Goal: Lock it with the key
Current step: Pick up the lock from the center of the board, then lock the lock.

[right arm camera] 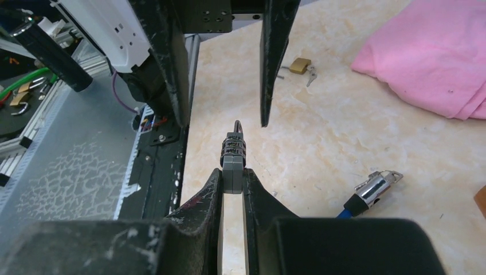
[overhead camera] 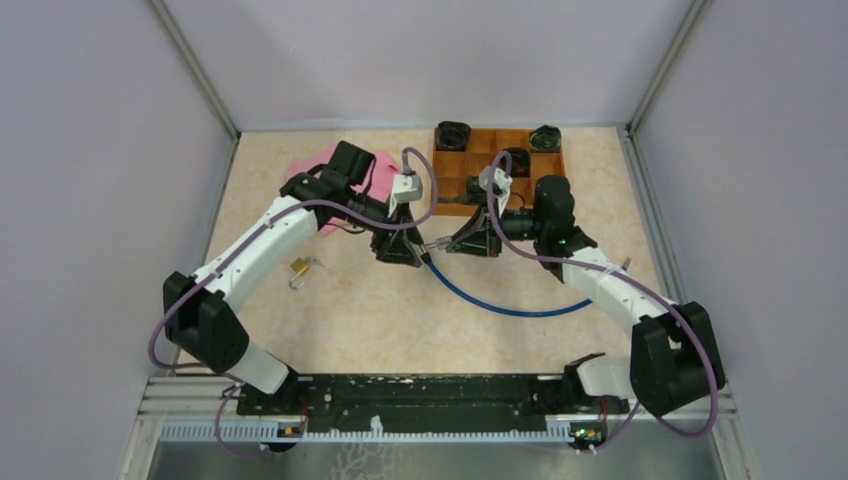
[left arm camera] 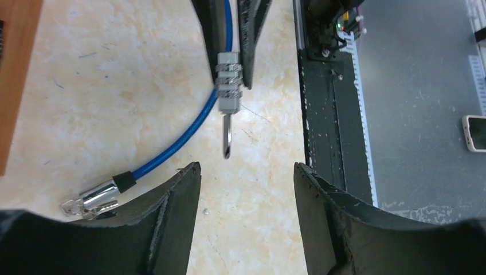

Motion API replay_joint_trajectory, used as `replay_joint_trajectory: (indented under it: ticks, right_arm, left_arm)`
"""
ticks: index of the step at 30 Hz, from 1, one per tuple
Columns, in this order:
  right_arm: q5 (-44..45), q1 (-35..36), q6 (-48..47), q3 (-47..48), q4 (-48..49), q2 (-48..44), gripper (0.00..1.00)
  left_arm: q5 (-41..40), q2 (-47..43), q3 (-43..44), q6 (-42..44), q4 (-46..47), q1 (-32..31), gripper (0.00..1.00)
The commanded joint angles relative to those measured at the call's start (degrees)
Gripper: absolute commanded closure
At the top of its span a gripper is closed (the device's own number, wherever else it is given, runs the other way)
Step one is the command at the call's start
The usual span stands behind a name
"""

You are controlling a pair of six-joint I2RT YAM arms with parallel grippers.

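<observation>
My right gripper point(overhead camera: 447, 245) point(right arm camera: 232, 175) is shut on a small grey dial padlock, holding it above the table. A thin metal shackle point(left arm camera: 227, 137) point(right arm camera: 236, 127) sticks out of the lock's free end. Facing it, my left gripper point(overhead camera: 420, 248) point(left arm camera: 246, 169) is open, its fingertips just short of the shackle on either side and touching nothing. A blue cable's chrome end point(left arm camera: 94, 197) point(right arm camera: 375, 186) lies loose on the table.
A brass padlock point(overhead camera: 300, 266) point(right arm camera: 299, 64) lies at the left. A pink cloth point(overhead camera: 375, 165) point(right arm camera: 430, 57) is behind my left arm. A wooden tray point(overhead camera: 455, 165) with dark items stands at the back. The black base rail point(overhead camera: 430, 390) runs along the near edge.
</observation>
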Motion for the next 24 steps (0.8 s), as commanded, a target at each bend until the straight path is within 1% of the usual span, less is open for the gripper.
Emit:
replay_joint_trajectory:
  ticks: [1, 4, 5, 7, 9, 12, 13, 18, 20, 24]
  right_arm:
    - [-3.47, -1.18, 15.17, -0.76, 20.15, -2.36, 1.00]
    - [-3.03, -1.62, 24.61, -1.62, 31.22, -1.77, 1.00]
    - [-2.76, -1.94, 27.84, -1.68, 34.78, -1.33, 1.00]
    - [-1.44, -2.34, 33.82, -1.60, 41.56, -0.69, 1.00]
    - [-0.05, -2.47, 36.79, -1.31, 44.67, -0.27, 1.00]
    - [2.00, -2.51, 38.94, -1.82, 47.43, -0.10, 1.00]
    - [2.56, -2.47, 39.38, -2.34, 48.09, -0.04, 1.00]
    - [4.38, -2.51, 40.01, -3.67, 49.47, 0.40, 1.00]
    - [4.71, -2.52, 39.97, -3.83, 49.28, 0.55, 1.00]
    - [5.55, -2.47, 40.12, -4.23, 49.49, 1.06, 1.00]
  left_arm:
    - [9.74, -1.30, -0.05, -2.85, 7.48, 4.63, 0.33]
    - [14.09, -2.10, -2.55, -8.82, 16.01, 8.08, 0.33]
    - [14.95, -2.44, -3.77, -10.73, 20.19, 8.73, 0.33]
    - [15.85, -3.44, -6.13, -13.57, 25.63, 9.08, 0.33]
    - [16.57, -4.95, -9.04, -16.73, 31.93, 9.08, 0.33]
    - [17.49, -8.29, -14.83, -26.32, 47.34, 8.98, 0.32]
    - [17.95, -8.63, -15.40, -28.54, 49.47, 8.94, 0.33]
    - [16.37, -8.19, -13.94, -31.74, 49.53, 6.82, 0.36]
    - [16.11, -8.10, -14.05, -33.86, 50.95, 6.50, 0.37]
    - [14.90, -7.69, -14.33, -36.14, 53.60, 5.51, 0.44]
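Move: The lock is already pinched in my right fingers, its middle about 2 cm to the left of that hand and level with it. From my open left hand it lies some 5 cm to the right, about 1 cm ahead and 1 cm higher, shackle towards me. On the table roughly 16 cm below, the blue cable's metal connector is about 11 cm ahead of my left hand, level sideways; the brass padlock is about 6 cm ahead and 26 cm left. I keep the lock pinched and raise it nearly straight up about 8 cm with my right hand, tipping those fingers and the shackle upward some 15 degrees. My left hand, fingers staying open, first swings about 4 cm forward while rising, then eases back about 2 cm and climbs on alongside, its fingers levelling out to face the shackle without closing on it. ##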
